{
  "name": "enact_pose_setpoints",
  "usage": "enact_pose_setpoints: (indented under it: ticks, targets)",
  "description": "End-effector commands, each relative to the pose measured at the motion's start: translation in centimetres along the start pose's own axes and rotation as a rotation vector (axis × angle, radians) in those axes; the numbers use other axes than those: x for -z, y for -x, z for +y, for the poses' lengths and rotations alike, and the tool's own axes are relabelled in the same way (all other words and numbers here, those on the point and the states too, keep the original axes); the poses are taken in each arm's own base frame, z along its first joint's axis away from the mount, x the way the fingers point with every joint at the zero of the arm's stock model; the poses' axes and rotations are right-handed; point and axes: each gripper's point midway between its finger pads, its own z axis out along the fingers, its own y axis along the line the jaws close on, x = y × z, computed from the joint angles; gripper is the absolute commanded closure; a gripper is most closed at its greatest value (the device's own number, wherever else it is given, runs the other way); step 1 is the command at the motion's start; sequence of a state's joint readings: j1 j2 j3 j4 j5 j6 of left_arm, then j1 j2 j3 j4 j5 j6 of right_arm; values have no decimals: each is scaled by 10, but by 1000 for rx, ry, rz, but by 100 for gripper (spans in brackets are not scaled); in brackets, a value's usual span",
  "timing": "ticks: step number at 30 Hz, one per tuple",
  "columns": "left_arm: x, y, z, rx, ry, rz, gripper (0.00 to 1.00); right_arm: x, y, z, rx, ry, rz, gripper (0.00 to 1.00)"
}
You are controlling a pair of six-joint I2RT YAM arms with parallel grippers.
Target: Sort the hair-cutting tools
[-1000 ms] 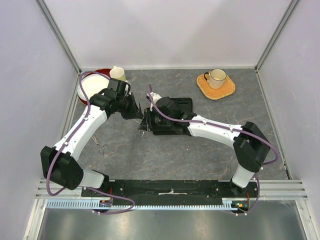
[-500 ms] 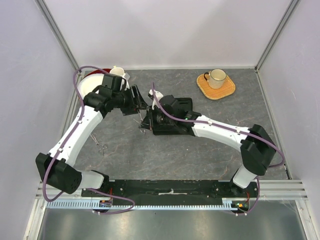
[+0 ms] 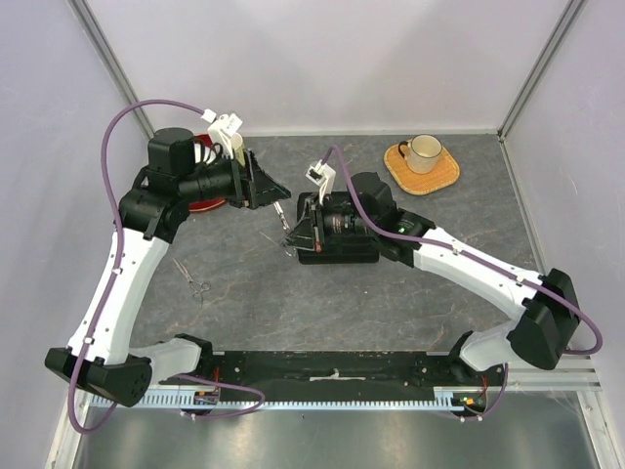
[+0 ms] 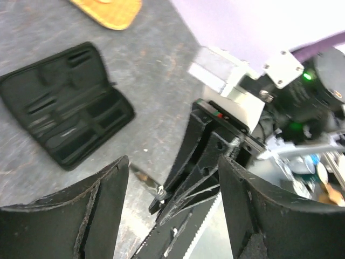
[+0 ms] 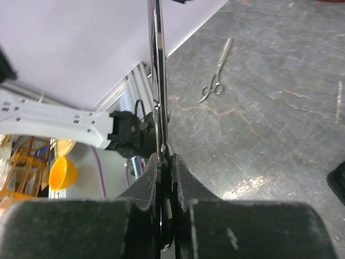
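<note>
My right gripper [image 3: 296,233] [image 5: 166,162] is shut on one pair of slim silver scissors [image 3: 282,217] [image 5: 157,65], held above the table with the blades pointing towards the left gripper. My left gripper [image 3: 275,190] [image 4: 172,167] is open and empty, a short way from the blade tips and facing the right gripper. The second pair of scissors [image 3: 193,278] [image 5: 215,73] lies flat on the table at the left. The black zip case [image 3: 342,244] [image 4: 64,116] lies open under the right wrist. I cannot make out the combs.
A mug [image 3: 423,150] stands on a wicker mat [image 3: 439,176] at the back right. A red plate [image 3: 202,200] and a cup [image 3: 232,147] sit at the back left, partly behind the left arm. Walls close in on three sides.
The left gripper has drawn back and up from the right gripper, the arm rising. The right gripper has shifted slightly right, still shut on the scissors.
</note>
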State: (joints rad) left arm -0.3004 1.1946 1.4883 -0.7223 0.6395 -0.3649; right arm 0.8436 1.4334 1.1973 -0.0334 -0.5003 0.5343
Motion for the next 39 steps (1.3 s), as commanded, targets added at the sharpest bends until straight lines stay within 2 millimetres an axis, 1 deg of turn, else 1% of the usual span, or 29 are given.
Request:
enact_pose_setpoints:
  ticks: [1, 3, 4, 6, 10, 11, 13, 14, 16, 17, 18, 19, 22, 24, 25, 26, 27, 28, 29, 30, 31, 32, 33, 34, 35, 36, 37, 38, 39]
  targets:
    - [17, 1, -57, -151, -330, 1, 27, 25, 12, 49, 130, 194, 5, 100]
    - [23, 6, -62, -164, -342, -14, 28, 31, 15, 58, 153, 222, -2, 100]
    - [25, 6, -64, -163, -354, -5, 28, 34, 17, 63, 163, 240, -4, 100]
    - [31, 9, -68, -177, -382, -3, 30, 37, 20, 69, 174, 255, -9, 100]
    - [37, 2, -80, -177, -479, 37, 35, 39, 26, 73, 191, 265, -20, 100]
    - [38, 0, -81, -178, -485, 41, 40, 39, 27, 74, 193, 265, -23, 100]
    - [37, -4, -80, -161, -493, 54, 44, 39, 28, 75, 194, 265, -25, 100]
    - [35, -6, -78, -144, -499, 65, 49, 39, 28, 74, 194, 263, -28, 100]
    - [35, -10, -79, -130, -519, 79, 55, 36, 29, 73, 191, 261, -25, 100]
    - [34, -13, -77, -121, -519, 84, 63, 35, 29, 73, 189, 262, -23, 100]
    - [33, -13, -76, -121, -515, 83, 69, 34, 30, 72, 188, 261, -22, 100]
    - [32, -14, -75, -117, -508, 83, 79, 33, 30, 71, 187, 258, -22, 100]
    - [27, -14, -69, -88, -479, 90, 98, 31, 33, 69, 186, 244, -32, 100]
    - [23, -13, -63, -69, -442, 90, 98, 30, 36, 67, 184, 228, -43, 100]
    - [22, -10, -60, -63, -418, 83, 98, 30, 37, 67, 181, 221, -47, 83]
    - [18, -6, -54, -49, -370, 70, 98, 30, 39, 65, 175, 210, -56, 61]
    - [16, -4, -52, -41, -353, 67, 98, 32, 42, 62, 172, 180, -77, 38]
    - [17, 3, -53, -29, -340, 52, 98, 33, 46, 60, 171, 158, -98, 16]
    - [13, 9, -49, -12, -312, 41, 98, 34, 49, 56, 170, 129, -118, 9]
    - [12, 14, -48, 0, -298, 32, 98, 39, 56, 49, 164, 71, -164, 5]
    - [15, 26, -54, 27, -285, 8, 98, 41, 59, 47, 162, 50, -184, 2]
    - [9, 35, -47, 58, -243, -12, 98, 43, 63, 46, 158, 32, -206, 2]
    - [9, 43, -45, 87, -222, -34, 98, 49, 70, 45, 137, 7, -243, 2]
    - [11, 56, -51, 160, -207, -58, 98, 51, 78, 36, 112, -54, -287, 2]
    - [9, 64, -47, 215, -172, -81, 98, 53, 83, 33, 92, -75, -326, 2]
    - [5, 69, -44, 270, -163, -82, 98, 58, 92, 36, 86, -78, -375, 2]
    - [7, 79, -51, 338, -173, -96, 98, 61, 100, 30, 34, -117, -428, 2]
    - [6, 83, -51, 368, -171, -109, 98, 62, 99, 23, 6, -133, -450, 2]
    - [6, 87, -52, 395, -174, -121, 98, 65, 109, 29, 3, -108, -504, 2]
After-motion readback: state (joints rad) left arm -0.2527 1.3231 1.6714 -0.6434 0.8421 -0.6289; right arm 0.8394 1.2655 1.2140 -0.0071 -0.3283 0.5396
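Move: The scissors already stand in the right hand's shut fingers, blades slanting up towards the open left fingers. Their middle is about 3 cm back, 1 cm right and 4 cm below the left hand, and 3 cm ahead, 1 cm left and 4 cm above the right. From the left hand, the open black case lies some 10 cm ahead, 11 cm right, and the loose scissors level, 19 cm left, both roughly 35 cm below. The held scissors are passed from right to left: both hands draw back some 4-5 cm and rise about 4 cm, the left turning clockwise about 20 degrees, and the left fingers close on the blades. Only then does the right open wide and release the handles; both hands swing forward again, rising, the right easing rightward. ##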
